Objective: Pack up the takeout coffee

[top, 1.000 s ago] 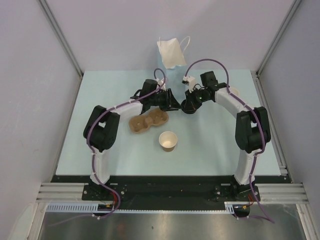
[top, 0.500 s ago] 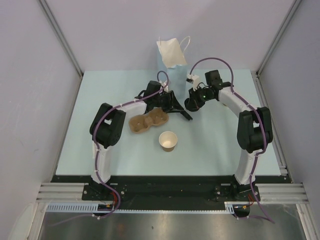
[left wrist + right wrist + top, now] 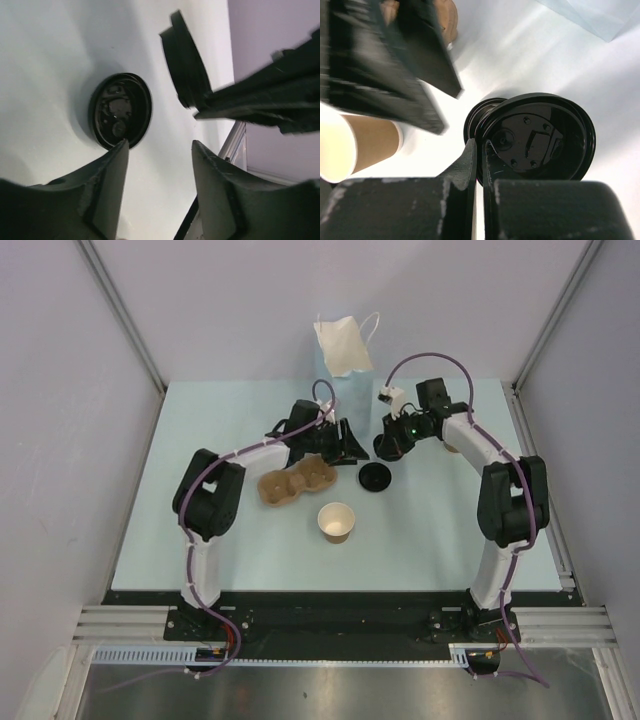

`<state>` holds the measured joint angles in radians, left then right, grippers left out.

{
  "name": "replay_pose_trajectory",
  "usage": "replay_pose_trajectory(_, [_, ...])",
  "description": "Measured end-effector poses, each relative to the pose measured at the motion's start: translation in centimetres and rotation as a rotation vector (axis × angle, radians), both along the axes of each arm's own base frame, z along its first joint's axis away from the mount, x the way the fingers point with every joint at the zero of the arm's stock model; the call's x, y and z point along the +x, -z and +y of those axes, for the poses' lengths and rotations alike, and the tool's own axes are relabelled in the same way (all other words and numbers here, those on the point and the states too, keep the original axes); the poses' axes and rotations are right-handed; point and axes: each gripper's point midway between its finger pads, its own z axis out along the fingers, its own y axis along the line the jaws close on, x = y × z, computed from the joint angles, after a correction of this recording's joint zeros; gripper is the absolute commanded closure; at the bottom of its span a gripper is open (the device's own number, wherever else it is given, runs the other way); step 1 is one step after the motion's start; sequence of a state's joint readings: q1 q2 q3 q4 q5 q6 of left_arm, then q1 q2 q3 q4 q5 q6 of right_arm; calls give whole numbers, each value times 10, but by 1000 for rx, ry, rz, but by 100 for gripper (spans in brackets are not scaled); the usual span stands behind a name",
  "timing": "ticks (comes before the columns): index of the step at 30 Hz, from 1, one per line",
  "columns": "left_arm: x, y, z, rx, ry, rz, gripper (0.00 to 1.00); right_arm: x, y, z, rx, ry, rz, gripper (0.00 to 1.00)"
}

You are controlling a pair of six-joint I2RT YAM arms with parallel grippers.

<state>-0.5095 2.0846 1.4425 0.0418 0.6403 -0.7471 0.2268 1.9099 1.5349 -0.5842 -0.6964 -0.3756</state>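
The takeout coffee's tan paper cup [image 3: 336, 522] stands open and upright on the table, also at the left edge of the right wrist view as the cup [image 3: 350, 145]. One black lid [image 3: 374, 477] lies flat on the table, just beyond my left gripper [image 3: 159, 150], whose jaws stand open and empty. My right gripper [image 3: 480, 147] is shut on the rim of a second black lid [image 3: 540, 137] and holds it above the table; in the left wrist view that held lid [image 3: 185, 60] hangs edge-on. From above, the left gripper [image 3: 350, 445] and right gripper [image 3: 388, 448] are close together.
A brown pulp two-cup carrier [image 3: 297, 483] lies left of the loose lid, under the left arm's wrist. A tall light-blue paper bag [image 3: 345, 370] with white handles stands at the back centre. White walls close in the table on three sides.
My left gripper opened and let go of a black lid, which now lies on the table. The two grippers stayed close together, and the right one kept hold of its own lid.
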Motion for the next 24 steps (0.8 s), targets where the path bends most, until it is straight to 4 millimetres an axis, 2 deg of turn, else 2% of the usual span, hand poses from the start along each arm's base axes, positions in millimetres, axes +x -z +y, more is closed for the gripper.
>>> replay_pose_trajectory(3, [-9, -34, 7, -25, 6, -63, 31, -5, -14, -4, 2, 5, -11, 100])
replay_pose_trajectory(6, [-25, -74, 19, -56, 18, -144, 24, -16, -41, -7, 12, 6, -40, 100])
replay_pose_trajectory(10, [-58, -130, 43, -75, 39, -321, 18, -44, -91, -6, 66, -19, -89, 100])
replay_pose_trajectory(13, [-85, -162, 65, -63, 60, -515, 16, -72, -131, 3, 141, -63, -99, 100])
replay_pose_trajectory(16, [-108, -185, 87, -31, 79, -735, 14, -95, -167, 16, 256, -107, -76, 100])
replay_pose_trajectory(20, [-137, -214, 113, 11, 97, -1044, 14, -134, -207, 38, 485, -175, 71, 100])
replay_pose_trajectory(24, [-159, -228, 127, 17, 107, -1212, 16, -166, -227, 52, 620, -257, 273, 100])
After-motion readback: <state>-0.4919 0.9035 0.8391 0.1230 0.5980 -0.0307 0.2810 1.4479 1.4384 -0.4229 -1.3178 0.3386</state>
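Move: The upright cup stands about 15 cm back and 4 cm left of the left hand, its middle some 5 cm lower; the right hand has it about 15 cm back, 13 cm left and 7 cm below. The loose lid lies roughly 6 cm right of the left hand, 3 cm back and 8 cm down. From that same hand, the brown cup tray is 13 cm left and 3 cm back, 7 cm below. Lift both grippers fast, about 23 cm, drawing them back some 16 cm, clear of the loose lid. Swing the left gripper left as well, open it wider and level its steeply sloping fingers. Keep the right gripper shut on its lid's edge, easing slightly left to come high over the cup's side of the table, and roll the wrist some 40 degrees so its left side rises. ##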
